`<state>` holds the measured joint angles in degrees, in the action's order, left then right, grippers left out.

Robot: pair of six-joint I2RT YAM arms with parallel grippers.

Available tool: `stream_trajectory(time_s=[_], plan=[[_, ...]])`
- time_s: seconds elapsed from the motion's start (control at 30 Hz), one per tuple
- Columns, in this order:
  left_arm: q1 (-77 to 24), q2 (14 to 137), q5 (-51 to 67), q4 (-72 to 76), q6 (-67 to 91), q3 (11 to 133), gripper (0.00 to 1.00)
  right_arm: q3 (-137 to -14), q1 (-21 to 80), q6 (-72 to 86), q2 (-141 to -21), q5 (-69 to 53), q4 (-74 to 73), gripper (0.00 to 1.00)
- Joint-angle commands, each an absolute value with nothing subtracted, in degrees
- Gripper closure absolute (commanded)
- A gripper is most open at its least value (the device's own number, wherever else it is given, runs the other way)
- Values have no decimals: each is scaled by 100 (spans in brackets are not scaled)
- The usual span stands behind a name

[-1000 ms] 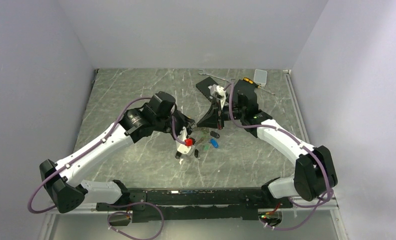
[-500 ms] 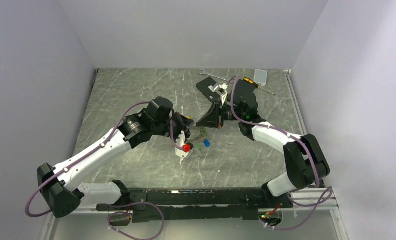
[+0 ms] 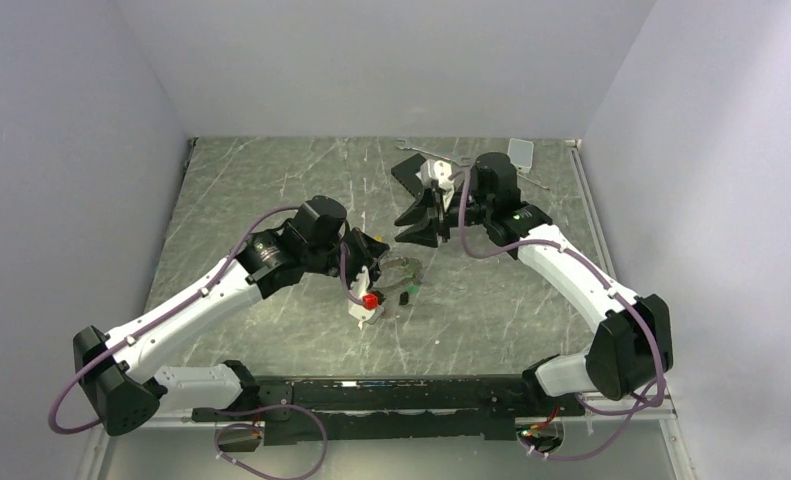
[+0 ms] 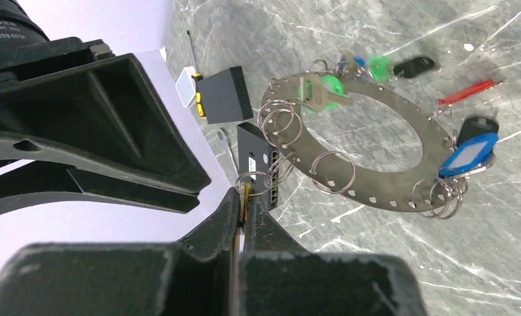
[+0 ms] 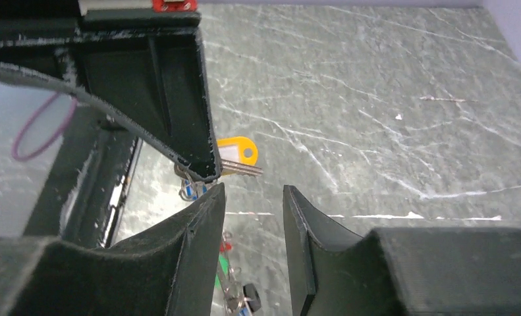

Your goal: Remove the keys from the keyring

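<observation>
The keyring [image 4: 376, 191] is a flat grey perforated hoop carrying several small split rings. Green [image 4: 323, 89], blue [image 4: 471, 155], black [image 4: 415, 66] and red [image 4: 467, 92] keys hang from it. My left gripper [image 4: 246, 197] is shut on a yellow-orange key [image 5: 234, 153], whose split ring [image 4: 254, 178] sits at the jaw tips beside the hoop. In the top view the keyring [image 3: 401, 268] lies just right of the left gripper [image 3: 379, 250]. My right gripper [image 5: 253, 191] is open with nothing between its fingers, a short way behind the hoop [image 3: 418, 225].
A flat black box [image 3: 409, 172] lies behind the right gripper. A silver wrench [image 3: 421, 150] and a small white case [image 3: 520, 152] sit at the back edge. A black block beside a yellow-and-black screwdriver shows in the left wrist view.
The right gripper has opened and drawn back from the keys toward the rear. The keyring with its keys has stayed about where it was, at the left gripper, which stays shut.
</observation>
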<state>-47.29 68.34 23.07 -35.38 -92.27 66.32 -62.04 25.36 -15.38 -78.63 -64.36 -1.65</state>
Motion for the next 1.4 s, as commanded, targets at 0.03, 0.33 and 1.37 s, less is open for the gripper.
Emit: stream_trajectory(time_s=[0.03, 0.33, 1.37], plan=[[-4750, 6570, 2666, -3258, -9484, 6682, 100, -6595, 2597, -4230, -7775, -6551, -2277, 59], [-4749, 6018, 3087, -2898, -10416, 5909, 100, -6548, 2701, -4990, -7744, -6594, -2647, 59], [-4755, 5598, 3702, -2645, -11847, 5217, 100, -6712, 3754, -5555, -7793, -6774, -3576, 63]])
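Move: The left hand pinches a key; the key's split ring lies about 1 cm right of and 1 cm below those fingers, level with them in depth. From the right hand that split ring is some 4 cm back, 3 cm left and 5 cm down. The yellow tag lies 2 cm back, 4 cm left and 5 cm below the right hand; the large metal keyring hangs 8 cm back, straight in line sideways and 11 cm down. Right hand, open, swings back 9 cm and down to the split ring; left draws its key back 5 cm. ##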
